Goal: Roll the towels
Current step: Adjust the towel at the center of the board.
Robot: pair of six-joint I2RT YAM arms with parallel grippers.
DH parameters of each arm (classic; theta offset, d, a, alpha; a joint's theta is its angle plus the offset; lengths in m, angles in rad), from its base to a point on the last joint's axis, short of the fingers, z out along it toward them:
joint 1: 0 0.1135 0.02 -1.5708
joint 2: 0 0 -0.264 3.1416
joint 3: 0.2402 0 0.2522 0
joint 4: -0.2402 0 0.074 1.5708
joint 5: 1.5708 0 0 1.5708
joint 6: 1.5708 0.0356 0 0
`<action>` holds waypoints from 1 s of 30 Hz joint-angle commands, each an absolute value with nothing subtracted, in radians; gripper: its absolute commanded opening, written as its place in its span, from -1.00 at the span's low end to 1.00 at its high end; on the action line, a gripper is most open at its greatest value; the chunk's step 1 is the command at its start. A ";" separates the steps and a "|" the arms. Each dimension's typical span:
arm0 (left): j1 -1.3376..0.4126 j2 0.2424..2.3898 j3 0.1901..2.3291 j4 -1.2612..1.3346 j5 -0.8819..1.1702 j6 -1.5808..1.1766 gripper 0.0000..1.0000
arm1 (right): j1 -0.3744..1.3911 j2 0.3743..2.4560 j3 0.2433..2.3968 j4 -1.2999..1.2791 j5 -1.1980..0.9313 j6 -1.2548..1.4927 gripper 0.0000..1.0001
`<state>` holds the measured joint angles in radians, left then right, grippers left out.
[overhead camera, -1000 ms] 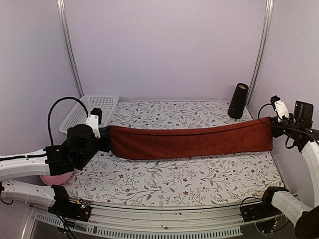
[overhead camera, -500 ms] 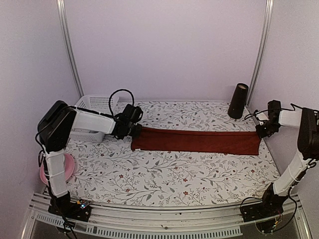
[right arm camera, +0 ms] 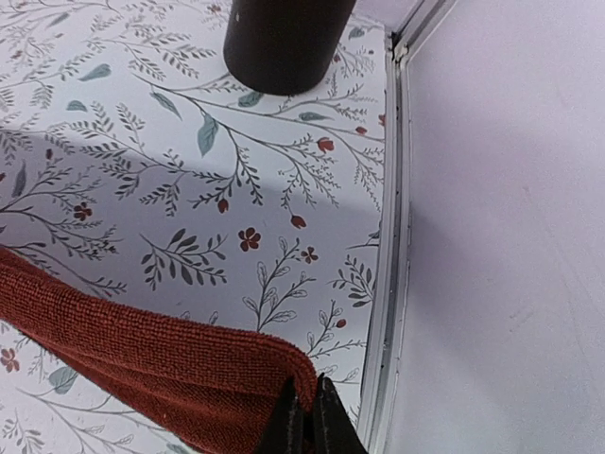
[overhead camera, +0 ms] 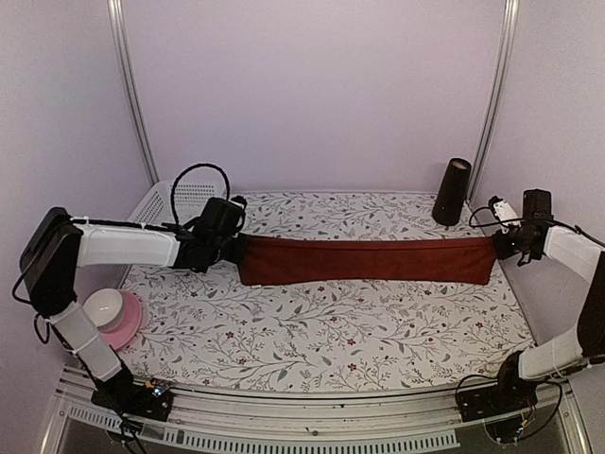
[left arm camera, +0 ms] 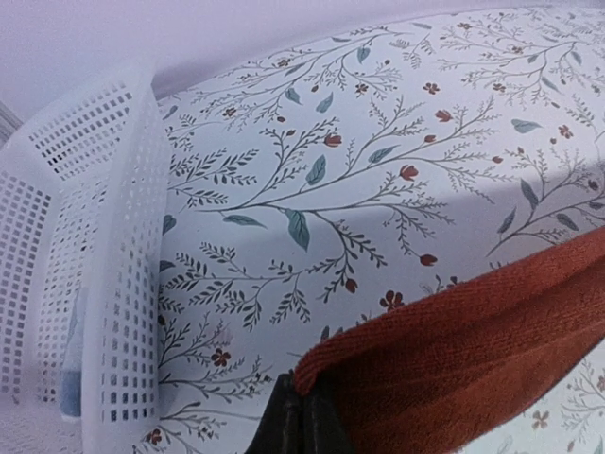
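Observation:
A plain dark red towel (overhead camera: 364, 260) is stretched in a long band across the back half of the table. My left gripper (overhead camera: 238, 252) is shut on its left end and my right gripper (overhead camera: 498, 248) on its right end. In the left wrist view the dark fingertips (left arm camera: 301, 421) pinch the towel's folded edge (left arm camera: 454, 350), held a little above the flowered cloth. The right wrist view shows the same thing: the fingertips (right arm camera: 307, 407) clamp the towel's corner (right arm camera: 142, 345) just beside the table's right rail.
A white mesh basket (overhead camera: 180, 203) (left arm camera: 95, 236) stands at the back left, close to my left gripper. A black cylinder (overhead camera: 452, 191) (right arm camera: 284, 38) stands at the back right. A pink plate with a white bowl (overhead camera: 109, 317) sits front left. A metal rail (right arm camera: 389, 284) edges the table at right.
Both arms lowered the stretched towel over the back of the table. In the last half second it shifted slightly left and hangs broader.

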<state>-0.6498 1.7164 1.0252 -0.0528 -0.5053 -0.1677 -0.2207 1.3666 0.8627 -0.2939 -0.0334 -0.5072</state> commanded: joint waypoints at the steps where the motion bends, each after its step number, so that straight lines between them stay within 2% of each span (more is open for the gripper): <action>1: -0.701 1.557 0.868 -0.092 -0.580 -0.249 -1.00 | -0.224 1.177 0.775 -0.354 -0.117 -0.579 -0.95; 9: -0.885 1.137 0.631 -0.289 -0.725 -0.486 -1.00 | -0.224 0.810 0.684 -0.594 -0.261 -0.710 -0.95; 13: -0.875 1.025 0.575 -0.270 -0.682 -0.473 -1.00 | -0.223 0.793 0.653 -0.581 -0.250 -0.710 -0.95; 15: -0.793 1.080 0.573 -0.202 -0.593 -0.428 -1.00 | -0.224 0.916 0.633 -0.515 -0.216 -0.698 -0.95; 18: -0.683 1.283 0.629 -0.103 -0.452 -0.366 -1.00 | -0.223 1.124 0.656 -0.430 -0.188 -0.682 -0.95; 24: -0.626 1.765 0.930 -0.126 -0.438 -0.239 -1.00 | -0.193 1.494 0.788 -0.340 -0.097 -0.632 -0.95; 30: -0.572 1.911 1.076 -0.082 -0.444 -0.227 -1.00 | -0.142 1.656 0.880 -0.263 0.037 -0.576 -0.95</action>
<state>-0.6132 1.8893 1.0073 -0.1238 -0.4385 -0.2615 -0.1677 1.6024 0.8127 -0.3622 -0.0818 -0.6334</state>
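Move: Both hands hold the red towel by its far corners, stretched between them. The board centre it goes to lies about 8 cm back, 22 cm right and 11 cm below the left hand; from the right hand, roughly 9 back, 26 left and 12 below. The white basket stands some 10 cm ahead and 17 left of the left hand; the dark cylinder about 18 ahead and 9 left of the right hand. Back and a little up both arms swing together, about 14 cm with the left hand and 10 with the right, then reverse quickly, going down some 15 cm and forward again towards the board, the left reaching forward more. The fingertips tip downward by 20 to 30 degrees on the way down; both grippers stay shut on the towel's far corners. ##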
